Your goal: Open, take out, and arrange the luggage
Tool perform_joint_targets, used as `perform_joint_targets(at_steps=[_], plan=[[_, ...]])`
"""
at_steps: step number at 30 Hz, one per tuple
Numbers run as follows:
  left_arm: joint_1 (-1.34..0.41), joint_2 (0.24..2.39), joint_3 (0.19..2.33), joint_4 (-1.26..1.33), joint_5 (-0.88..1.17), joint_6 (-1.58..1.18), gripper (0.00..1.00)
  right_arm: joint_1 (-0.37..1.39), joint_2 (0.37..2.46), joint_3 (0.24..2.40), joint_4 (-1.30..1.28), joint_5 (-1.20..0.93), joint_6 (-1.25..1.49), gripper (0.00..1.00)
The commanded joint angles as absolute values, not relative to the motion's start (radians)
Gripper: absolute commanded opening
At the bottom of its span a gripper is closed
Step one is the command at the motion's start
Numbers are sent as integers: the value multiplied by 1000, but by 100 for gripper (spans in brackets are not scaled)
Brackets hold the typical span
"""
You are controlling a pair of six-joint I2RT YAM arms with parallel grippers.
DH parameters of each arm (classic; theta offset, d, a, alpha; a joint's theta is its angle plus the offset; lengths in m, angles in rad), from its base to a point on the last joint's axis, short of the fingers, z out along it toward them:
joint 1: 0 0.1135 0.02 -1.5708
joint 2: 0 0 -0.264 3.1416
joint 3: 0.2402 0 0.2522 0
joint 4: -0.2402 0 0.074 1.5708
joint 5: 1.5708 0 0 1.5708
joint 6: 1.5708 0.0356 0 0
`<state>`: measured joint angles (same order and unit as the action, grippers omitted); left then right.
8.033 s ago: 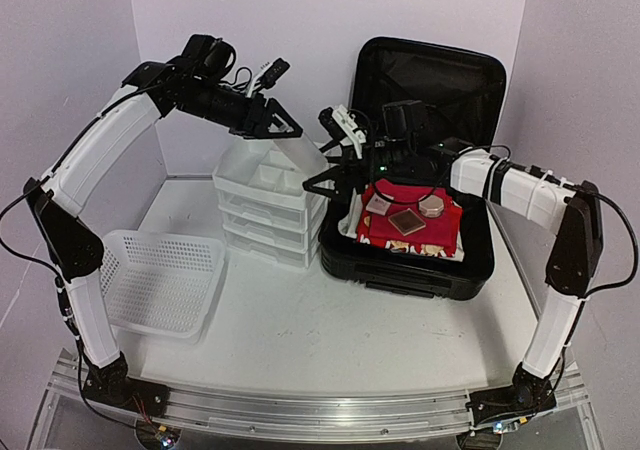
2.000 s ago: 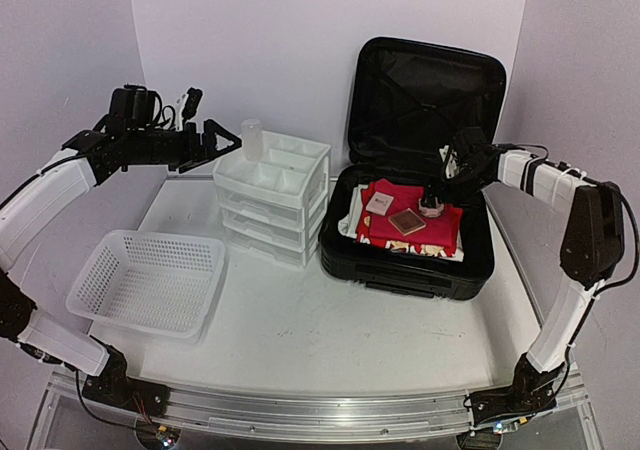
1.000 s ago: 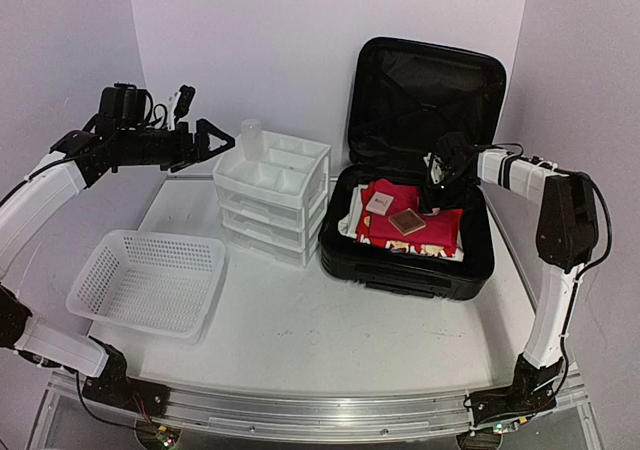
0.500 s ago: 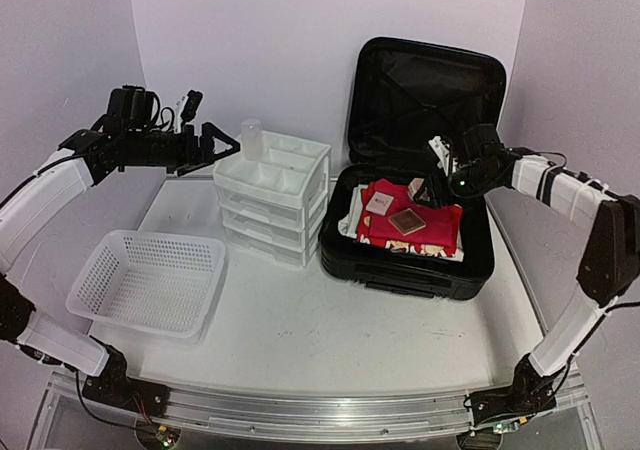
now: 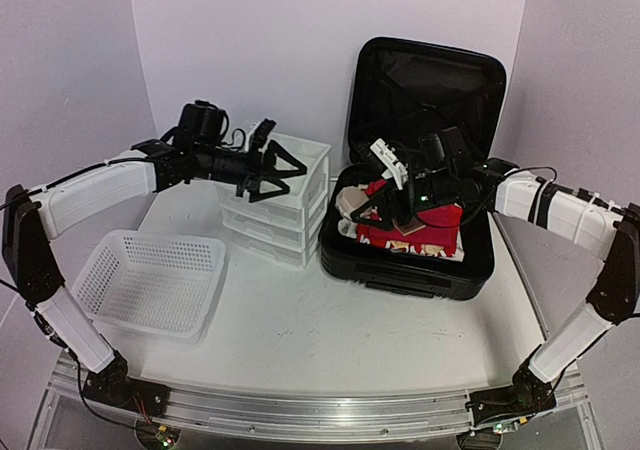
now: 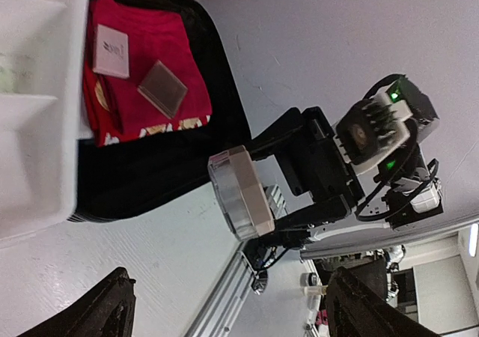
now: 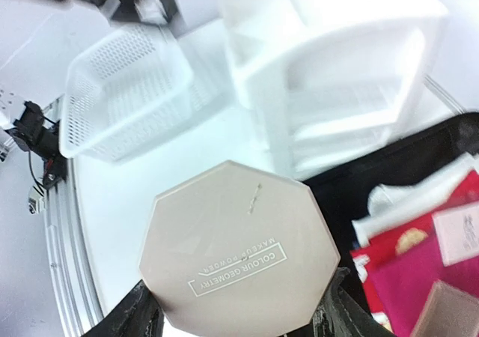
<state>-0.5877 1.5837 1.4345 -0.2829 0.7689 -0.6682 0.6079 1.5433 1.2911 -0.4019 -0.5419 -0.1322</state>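
The luggage (image 5: 465,270) is a black hard-shell suitcase lying open at the right, its lid (image 5: 425,80) upright against the back wall. Inside lies red cloth (image 5: 440,225) with a small white box (image 6: 111,50) and a brown square case (image 6: 162,87) on it. My right gripper (image 5: 362,205) is shut on a beige many-sided powder compact (image 7: 239,247), held above the luggage's left edge. My left gripper (image 5: 285,175) hangs open and empty over the white drawer unit (image 5: 265,215), pointing at the compact (image 6: 239,191).
A white mesh basket (image 5: 150,280) sits at the front left. The drawer unit (image 7: 337,75) stands between the basket (image 7: 123,90) and the luggage. Walls close in behind and at both sides.
My right gripper has lifted the compact off the red cloth and carried it left to the luggage's edge. My left arm has swung right, from beside the drawer unit to above it.
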Motion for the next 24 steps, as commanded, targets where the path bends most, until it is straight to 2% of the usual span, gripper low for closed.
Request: perform_joint_targets(at_steps=[1, 12, 19, 24], plan=[[-647, 1622, 1499, -160, 802, -792, 88, 659, 1513, 1349, -296, -553, -107, 48], [-704, 1668, 1536, -140, 770, -819, 73, 721, 1548, 1403, -288, -505, -112, 47], [-717, 1674, 1532, -140, 759, -809, 57, 732, 1554, 1407, -278, -462, -115, 47], [-718, 1671, 1527, -139, 740, -797, 36, 737, 1561, 1411, -278, -455, -119, 47]])
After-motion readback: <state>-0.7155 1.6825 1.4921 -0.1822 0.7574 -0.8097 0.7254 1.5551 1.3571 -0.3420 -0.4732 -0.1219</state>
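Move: The powder case, held in the right gripper, sits about 13 cm right of the left gripper, some 2 cm nearer the base and 5 cm lower. The open left gripper, the right hand's goal, is roughly 15 cm left, 3 cm ahead and 4 cm above it. The white drawer unit is about 10 cm ahead, 3 cm left and 18 cm below the left gripper; the suitcase's middle lies some 12 cm ahead, 14 cm right and 16 cm below the right gripper. Bring the left gripper about 6 cm right and a little back to meet the powder case, and draw its wide-open fingers to under half open, one on each side of the case's edge. Meanwhile carry the case some 4 cm left, about 3 cm up and slightly back towards them, keeping the right grip, then hold it almost still there. ##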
